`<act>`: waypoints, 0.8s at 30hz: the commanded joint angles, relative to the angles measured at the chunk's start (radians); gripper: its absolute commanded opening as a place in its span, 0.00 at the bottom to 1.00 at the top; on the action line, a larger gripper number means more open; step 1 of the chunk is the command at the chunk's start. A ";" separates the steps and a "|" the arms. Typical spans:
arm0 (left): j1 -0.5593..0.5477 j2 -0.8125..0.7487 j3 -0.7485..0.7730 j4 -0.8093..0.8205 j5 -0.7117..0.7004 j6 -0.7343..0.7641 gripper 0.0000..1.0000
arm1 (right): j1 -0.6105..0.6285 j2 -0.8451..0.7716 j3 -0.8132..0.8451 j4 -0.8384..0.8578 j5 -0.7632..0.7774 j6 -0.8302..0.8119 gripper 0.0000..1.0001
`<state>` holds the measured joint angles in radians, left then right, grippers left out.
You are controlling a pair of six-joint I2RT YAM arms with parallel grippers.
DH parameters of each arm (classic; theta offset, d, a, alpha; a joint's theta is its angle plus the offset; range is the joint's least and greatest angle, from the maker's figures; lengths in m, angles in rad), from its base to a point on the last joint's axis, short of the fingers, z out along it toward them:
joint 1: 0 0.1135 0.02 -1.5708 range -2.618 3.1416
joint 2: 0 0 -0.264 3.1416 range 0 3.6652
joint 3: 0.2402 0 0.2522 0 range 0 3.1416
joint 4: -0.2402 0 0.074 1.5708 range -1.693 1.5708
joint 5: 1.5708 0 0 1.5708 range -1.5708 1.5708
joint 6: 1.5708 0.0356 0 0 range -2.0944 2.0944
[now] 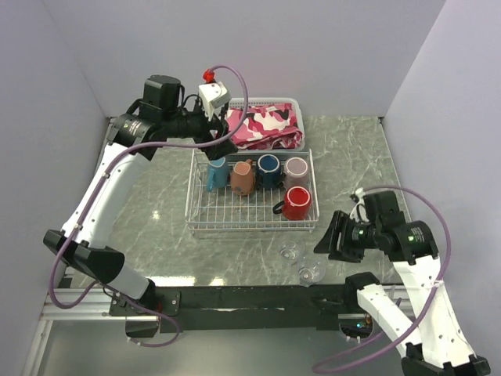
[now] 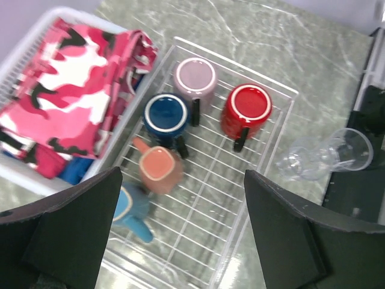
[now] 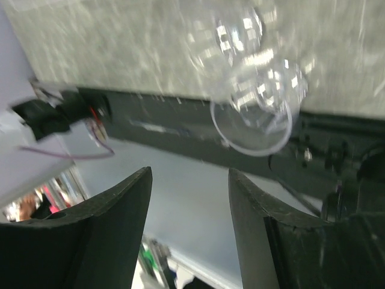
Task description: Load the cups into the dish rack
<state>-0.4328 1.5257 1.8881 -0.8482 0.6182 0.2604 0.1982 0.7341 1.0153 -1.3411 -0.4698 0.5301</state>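
Observation:
The white wire dish rack (image 1: 205,213) holds the teal (image 1: 217,173), terracotta (image 1: 242,175), navy (image 1: 268,170), mauve (image 1: 296,169) and red (image 1: 297,202) mugs, all upside down. My left gripper (image 1: 216,149) hovers open and empty above the rack's far left, over the teal mug (image 2: 133,208) and next to the terracotta one (image 2: 159,170). Two clear glasses (image 1: 290,251) (image 1: 311,272) stand on the table in front of the rack. My right gripper (image 1: 324,238) is open beside them, and the nearer glass (image 3: 258,114) stands just beyond its fingertips (image 3: 144,177).
A white slotted basket (image 1: 293,103) with pink camouflage cloth (image 1: 262,125) stands right behind the rack. The black rail (image 1: 250,298) runs along the table's near edge, just past the glasses. Grey walls close in the left, back and right.

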 commanded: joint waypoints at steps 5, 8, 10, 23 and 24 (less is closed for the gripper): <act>0.014 0.007 -0.046 0.047 0.058 -0.085 0.88 | 0.170 -0.035 -0.147 -0.067 0.059 0.071 0.62; 0.014 -0.013 -0.083 0.052 0.037 -0.082 0.88 | 0.277 -0.010 -0.173 -0.002 0.077 0.105 0.62; 0.014 -0.019 -0.095 0.041 0.009 -0.090 0.88 | 0.343 0.014 -0.185 0.039 0.111 0.126 0.62; 0.037 -0.071 -0.142 0.038 -0.041 -0.145 0.88 | 0.691 0.248 -0.118 0.249 0.425 0.214 0.59; 0.037 -0.073 -0.144 0.034 -0.038 -0.142 0.88 | 0.699 0.251 -0.116 0.258 0.428 0.220 0.59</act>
<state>-0.4011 1.5040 1.7538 -0.8345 0.5812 0.1360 0.8562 0.9760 0.8341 -1.1553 -0.1585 0.7063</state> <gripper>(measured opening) 0.879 0.590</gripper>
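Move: The near glass, close to the counter's front edge, lies about 4 cm back and 1 cm left of the right gripper, its middle some 14 cm below. The far glass is roughly 3 cm ahead and 7 cm left of that gripper, equally low; the red mug in the rack stands about 17 cm ahead and 4 cm left, 12 cm down. From the left gripper the near glass is some 26 cm back, 25 cm right and 32 cm below. Lower the open right gripper about 9 cm to the near glass's rim, first drawing back some 5 cm, then curving left and slightly forward. Turn the wrist counter-clockwise and roll its left side down, about 30 degrees altogether, so the fingers point more steeply down; don't close them yet. Meanwhile let the empty left gripper sink a little above the rack's far-left end. ##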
